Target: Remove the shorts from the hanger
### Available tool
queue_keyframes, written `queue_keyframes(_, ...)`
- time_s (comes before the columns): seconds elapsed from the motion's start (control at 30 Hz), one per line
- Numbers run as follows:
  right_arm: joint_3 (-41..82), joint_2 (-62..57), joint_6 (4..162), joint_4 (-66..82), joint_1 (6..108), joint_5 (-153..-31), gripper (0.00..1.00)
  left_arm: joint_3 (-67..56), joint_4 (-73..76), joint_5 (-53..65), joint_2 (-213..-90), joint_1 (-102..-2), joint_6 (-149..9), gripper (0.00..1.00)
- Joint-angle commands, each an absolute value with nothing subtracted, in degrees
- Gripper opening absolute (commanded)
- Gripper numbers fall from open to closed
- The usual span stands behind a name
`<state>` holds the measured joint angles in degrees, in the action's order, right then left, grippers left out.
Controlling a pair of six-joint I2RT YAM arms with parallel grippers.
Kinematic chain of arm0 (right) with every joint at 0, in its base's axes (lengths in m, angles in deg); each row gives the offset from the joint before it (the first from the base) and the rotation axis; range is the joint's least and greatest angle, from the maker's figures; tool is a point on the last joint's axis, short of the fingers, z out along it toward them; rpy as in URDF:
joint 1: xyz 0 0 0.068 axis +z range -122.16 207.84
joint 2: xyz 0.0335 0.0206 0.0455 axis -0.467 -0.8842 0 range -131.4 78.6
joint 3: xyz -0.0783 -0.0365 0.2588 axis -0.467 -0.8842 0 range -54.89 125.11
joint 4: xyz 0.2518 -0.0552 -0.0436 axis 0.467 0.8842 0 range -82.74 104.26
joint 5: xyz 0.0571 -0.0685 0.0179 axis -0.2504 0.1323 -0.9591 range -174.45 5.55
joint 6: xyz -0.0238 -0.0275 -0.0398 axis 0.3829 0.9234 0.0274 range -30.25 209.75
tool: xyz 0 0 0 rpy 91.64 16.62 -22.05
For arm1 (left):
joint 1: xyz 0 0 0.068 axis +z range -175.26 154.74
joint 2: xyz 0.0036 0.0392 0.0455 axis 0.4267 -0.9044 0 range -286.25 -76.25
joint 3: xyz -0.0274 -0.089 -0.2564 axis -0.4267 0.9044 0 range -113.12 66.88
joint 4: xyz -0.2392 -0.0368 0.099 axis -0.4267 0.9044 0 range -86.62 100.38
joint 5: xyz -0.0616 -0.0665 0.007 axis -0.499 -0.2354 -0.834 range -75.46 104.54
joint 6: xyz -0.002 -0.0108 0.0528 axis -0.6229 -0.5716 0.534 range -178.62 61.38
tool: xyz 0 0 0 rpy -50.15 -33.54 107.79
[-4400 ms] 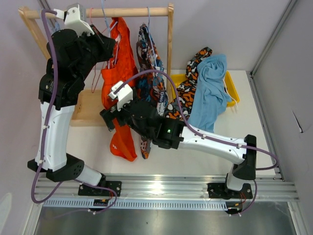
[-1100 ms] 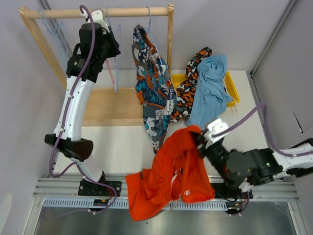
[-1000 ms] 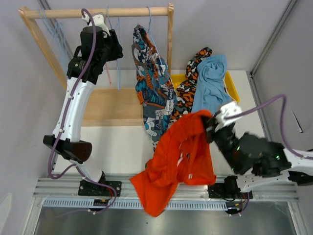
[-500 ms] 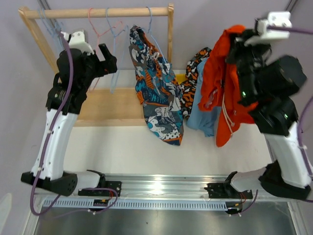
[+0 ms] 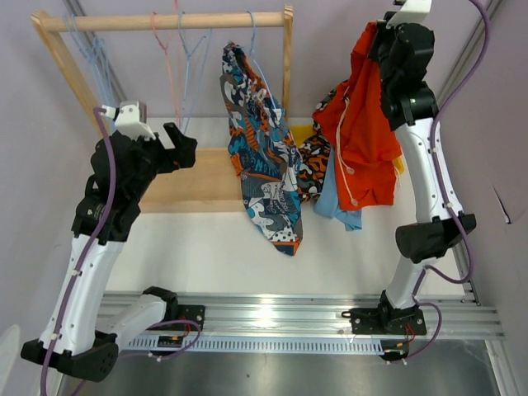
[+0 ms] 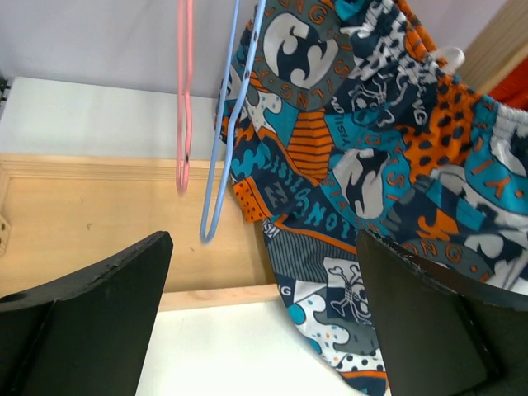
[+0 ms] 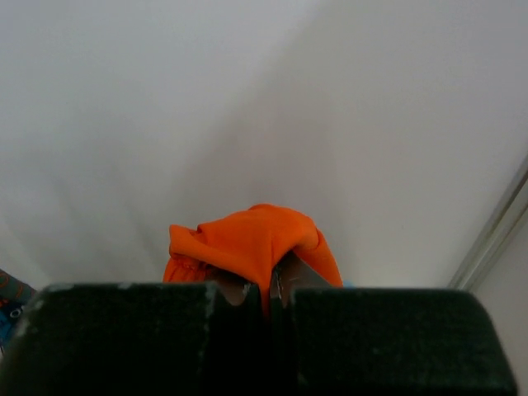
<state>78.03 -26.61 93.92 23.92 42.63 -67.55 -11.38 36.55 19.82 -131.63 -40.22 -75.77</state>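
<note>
The blue-orange-white print shorts [image 5: 260,157] [image 6: 371,140] hang from a light blue hanger [image 5: 252,41] on the wooden rail [image 5: 165,21]. My right gripper [image 5: 379,37] [image 7: 272,297] is raised high at the back right. It is shut on a fold of the plain orange shorts [image 5: 359,132] [image 7: 247,239], which dangle with their drawstring loose. My left gripper [image 5: 169,147] [image 6: 262,247] is open and holds nothing. It sits below two bare hangers, one pink [image 5: 169,58] [image 6: 185,91] and one blue [image 5: 188,74] [image 6: 227,140], left of the print shorts.
Beneath the orange shorts, camouflage shorts [image 5: 312,157] and light blue shorts [image 5: 334,202] lie heaped on a yellow bin [image 5: 299,130]. The rack stands on a wooden base [image 5: 198,181] [image 6: 99,214]. More bare hangers hang at the rail's left end [image 5: 91,49].
My right arm swung the orange shorts from the table's front up to the back right, over the bin. My left gripper opened and drew back down from the rail.
</note>
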Motion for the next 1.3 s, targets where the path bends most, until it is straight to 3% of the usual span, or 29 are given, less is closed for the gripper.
queue_keyframes(0.0,68.23,-24.94,87.41,9.75,41.82,-71.36,0.00,-10.20,34.58,16.13,-129.52,-39.85,-76.64,0.99)
queue_keyframes(0.07,58.71,-22.57,84.76,3.87,41.64,-72.40,0.01,-11.51,35.11,14.99,-130.04,-39.85,-76.38,0.99)
queue_keyframes(0.1,50.57,-22.13,81.61,3.48,41.64,-73.11,0.18,-12.13,35.28,14.98,-130.65,-40.02,-76.29,0.99)
queue_keyframes(0.13,47.79,-21.86,79.67,4.17,41.38,-74.33,0.58,-14.83,35.98,13.24,-132.31,-40.29,-76.12,0.99)
queue_keyframes(0.27,35.15,-18.80,73.32,8.94,41.64,-73.21,0.99,-22.57,37.30,12.53,-137.86,-42.75,-76.64,0.99)
queue_keyframes(0.43,15.20,-6.50,72.10,3.39,42.61,-70.48,0.99,-31.02,37.48,9.54,-145.32,-45.56,-77.96,0.99)
queue_keyframes(0.57,8.24,5.71,72.26,6.10,43.66,-69.69,0.99,-39.89,37.83,7.69,-153.31,-47.05,-79.71,0.99)
queue_keyframes(0.7,4.62,20.19,73.23,11.73,46.64,-69.60,0.99,-51.03,40.55,9.78,-158.76,-49.34,-80.07,0.99)
queue_keyframes(0.93,-0.04,34.72,71.47,20.52,51.82,-70.04,0.99,-55.11,38.89,9.54,-162.65,-50.92,-83.05,0.99)
queue_keyframes(1.27,-0.57,40.09,72.26,26.06,56.41,-66.70,0.99,-65.39,40.03,12.43,-174.33,-54.18,-84.20,0.99)
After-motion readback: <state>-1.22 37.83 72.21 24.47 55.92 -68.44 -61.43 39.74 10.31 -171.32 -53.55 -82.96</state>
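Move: The right hand holds the red shorts high over the yellow basket, whose middle lies about 46 cm below and 8 cm to its left; the camo shorts spilling from the basket lie 8 cm farther left. The left hand, empty and open, has the patterned shorts' hanger some 14 cm ahead, 18 cm right and 12 cm above. The shorts' own middle is about 10 cm ahead, 20 cm right and 8 cm below; empty hangers dangle 10 cm straight ahead, 10 cm above. The right fingers let go of the red shorts while plunging about 35 cm towards the basket, the wrist tipping down some 35 degrees; the hand then pulls back roughly 25 cm, rising before sinking a little. Meanwhile the open left hand swings about 17 cm right, 11 cm up and 9 cm forward towards the patterned shorts' hanger, turning clockwise some 20 degrees. ##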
